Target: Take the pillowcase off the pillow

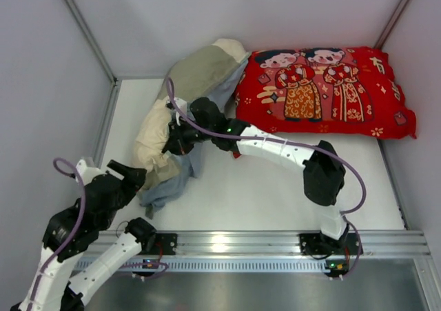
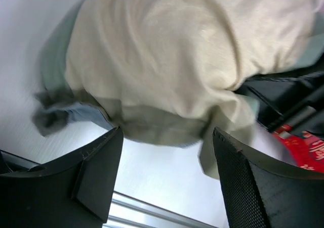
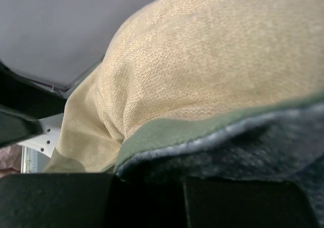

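The pillowcase (image 1: 180, 83) lies bunched at the back left, with a sage-green panel at the far end, cream in the middle and blue-grey reverse (image 1: 169, 187) trailing toward me. The white pillow is hidden inside it; I cannot pick it out. My right gripper (image 1: 180, 136) is buried in the middle of the cloth. In the right wrist view its jaws (image 3: 182, 180) are closed on the green and blue-grey hem (image 3: 212, 142). My left gripper (image 1: 132, 176) is open and empty just before the cloth's near end. In the left wrist view (image 2: 167, 132) the cream cloth (image 2: 177, 51) hangs beyond its fingertips.
A red pillow printed with two cartoon figures (image 1: 324, 90) lies at the back right, touching the pillowcase's far end. Grey walls close in the left, back and right. A metal rail (image 1: 227, 245) runs along the near edge.
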Available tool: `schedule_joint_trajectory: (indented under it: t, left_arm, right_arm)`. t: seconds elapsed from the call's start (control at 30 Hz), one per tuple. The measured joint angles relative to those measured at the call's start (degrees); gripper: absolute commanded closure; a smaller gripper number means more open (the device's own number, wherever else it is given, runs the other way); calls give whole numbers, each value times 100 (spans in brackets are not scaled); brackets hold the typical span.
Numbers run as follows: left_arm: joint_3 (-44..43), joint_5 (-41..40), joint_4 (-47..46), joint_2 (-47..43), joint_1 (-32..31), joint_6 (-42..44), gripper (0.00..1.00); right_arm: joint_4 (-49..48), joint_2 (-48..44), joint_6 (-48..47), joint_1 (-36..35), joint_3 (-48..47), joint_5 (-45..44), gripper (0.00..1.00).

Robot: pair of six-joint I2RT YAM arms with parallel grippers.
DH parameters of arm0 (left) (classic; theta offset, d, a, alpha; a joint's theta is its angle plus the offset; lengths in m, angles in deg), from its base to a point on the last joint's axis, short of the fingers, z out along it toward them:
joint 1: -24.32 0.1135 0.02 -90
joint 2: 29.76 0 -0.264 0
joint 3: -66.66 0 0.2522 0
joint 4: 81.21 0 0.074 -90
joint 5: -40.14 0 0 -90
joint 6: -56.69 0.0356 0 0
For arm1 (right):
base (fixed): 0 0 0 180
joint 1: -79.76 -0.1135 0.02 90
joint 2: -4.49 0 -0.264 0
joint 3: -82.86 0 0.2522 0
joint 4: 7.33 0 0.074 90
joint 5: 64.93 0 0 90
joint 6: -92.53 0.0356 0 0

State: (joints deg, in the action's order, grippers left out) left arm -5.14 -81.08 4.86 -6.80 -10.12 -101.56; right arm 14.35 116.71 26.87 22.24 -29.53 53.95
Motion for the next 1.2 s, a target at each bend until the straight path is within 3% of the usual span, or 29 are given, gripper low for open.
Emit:
schedule_joint_trajectory:
  t: [0.3, 0.4, 0.43, 0.73, 1.2]
  left_arm:
    - [-769, -15, 175, 72, 0, 573, 17]
    - [-774, 208, 72, 409, -2, 855, 11]
    - [-772, 275, 9, 468, 0, 905, 1]
    - [-669, 232, -461, 485, -11, 750, 1]
    - [166, 118, -992, 507, -11, 363, 2]
  right_arm:
    - [144, 466, 149, -2, -800, -118, 100]
    - [177, 466, 319, -2, -793, -144, 100]
    - [173, 466, 372, -2, -793, -144, 100]
    - [-31, 216, 846, -4, -229, 223, 100]
    - [-994, -750, 1419, -7, 1115, 911, 100]
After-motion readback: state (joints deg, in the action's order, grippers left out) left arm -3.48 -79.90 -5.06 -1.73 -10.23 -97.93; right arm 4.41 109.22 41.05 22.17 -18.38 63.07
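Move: The pillowcase's bunched cream end hangs about 4 cm ahead of the left hand, 4 cm to its right and 5 cm lower; the blue pillow end lies level ahead, some 4 cm right and 18 cm below. The right hand holds the pillowcase's hem, with that cream bunch about 4 cm to its left, 3 cm back and 2 cm lower; the blue pillow end is roughly 5 cm left, 8 cm back and 18 cm below. Still pinching the hem, right draws back about 5 cm while left opens wider, edging forward-right around fabric. ##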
